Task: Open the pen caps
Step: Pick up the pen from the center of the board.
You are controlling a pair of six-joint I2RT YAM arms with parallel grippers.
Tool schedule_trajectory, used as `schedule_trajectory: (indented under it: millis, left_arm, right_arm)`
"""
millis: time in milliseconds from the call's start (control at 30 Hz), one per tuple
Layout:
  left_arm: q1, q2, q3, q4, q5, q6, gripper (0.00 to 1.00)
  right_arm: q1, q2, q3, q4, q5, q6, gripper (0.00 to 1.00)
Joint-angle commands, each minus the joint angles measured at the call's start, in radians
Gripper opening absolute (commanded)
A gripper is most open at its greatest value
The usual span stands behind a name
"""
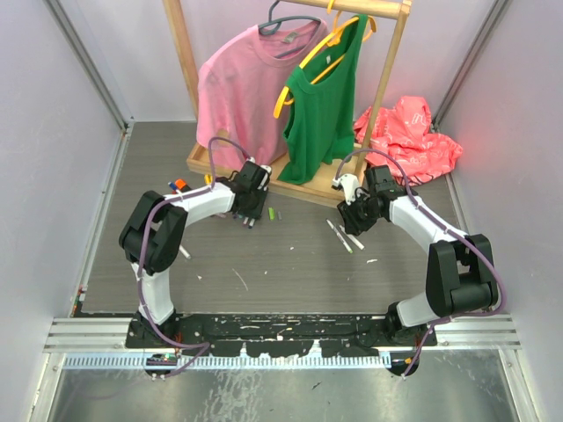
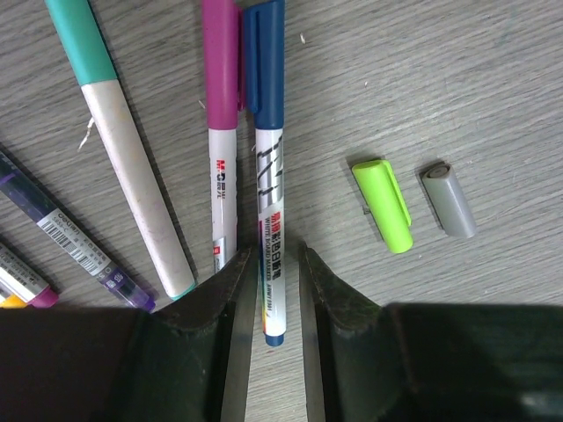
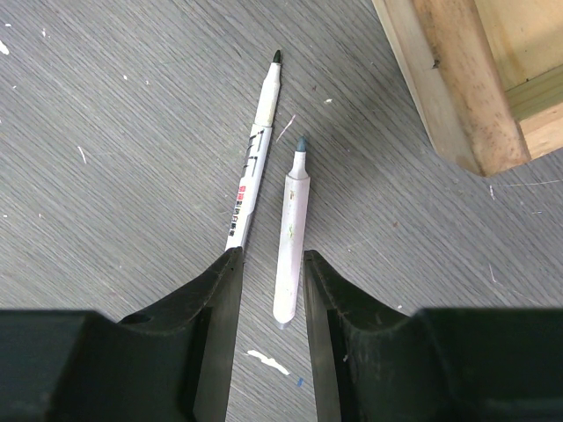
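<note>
My left gripper (image 2: 274, 251) is open and straddles the tail of a white marker with a dark blue pen cap (image 2: 264, 66); a gap shows on its right side. Beside that marker lie one with a magenta cap (image 2: 220, 61) and one with a teal cap (image 2: 81, 40). A loose lime-green cap (image 2: 384, 204) and a loose grey cap (image 2: 449, 200) lie to the right. My right gripper (image 3: 273, 255) is open above the tail of an uncapped white marker (image 3: 288, 237), touching neither side. A second uncapped, black-tipped marker (image 3: 255, 167) lies just to its left.
A wooden clothes rack base (image 1: 264, 171) stands right behind both grippers (image 1: 249, 218), holding a pink shirt (image 1: 237, 83) and a green top (image 1: 325, 97). A red bag (image 1: 409, 132) lies at the back right. More markers (image 2: 53, 220) lie left of the left gripper.
</note>
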Motion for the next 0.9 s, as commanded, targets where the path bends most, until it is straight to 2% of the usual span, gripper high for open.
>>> schedule_trajectory:
  millis: [0, 133, 333, 667, 867]
  left_arm:
    - [0.005, 0.019, 0.026, -0.018, -0.004, 0.012, 0.26]
    - [0.004, 0.015, 0.027, -0.024, -0.003, 0.012, 0.20]
    - [0.004, -0.026, 0.006, -0.017, 0.006, 0.003, 0.00]
    - [0.004, -0.180, -0.087, 0.028, 0.022, -0.012, 0.00]
    - [0.004, -0.331, -0.190, 0.090, 0.092, -0.054, 0.00]
  right_arm:
    - [0.002, -0.010, 0.028, -0.002, -0.017, -0.014, 0.40]
    - [0.002, -0.012, 0.029, -0.006, -0.021, -0.016, 0.40]
    - [0.002, -0.022, 0.031, -0.010, -0.043, -0.012, 0.40]
    - [0.003, -0.049, 0.036, -0.014, -0.088, -0.008, 0.40]
    - [0.000, -0.100, 0.034, -0.016, -0.151, -0.010, 0.40]
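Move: The blue-capped pen already lies between the left hand's open fingers, gripped-to-be near its tail, so its middle is about 3 cm ahead, 1 cm right, and level in height. The magenta-capped pen's middle is some 5 cm ahead and 1 cm left, the teal-capped one's 6 cm ahead and 4 cm left. The green cap sits 1 cm ahead, 4 cm right. From the right hand the blue-capped pen is roughly 23 cm left, 9 cm ahead, 5 cm lower. Holding still at first, the left hand shuts its fingers on the blue-capped pen's white barrel near the tail, then draws it back along the table side and up, about 4 cm up and 2.5 cm back, tilting only slightly. The open, empty right hand begins to shift left and up by about 1 cm each, above the two uncapped pens. ##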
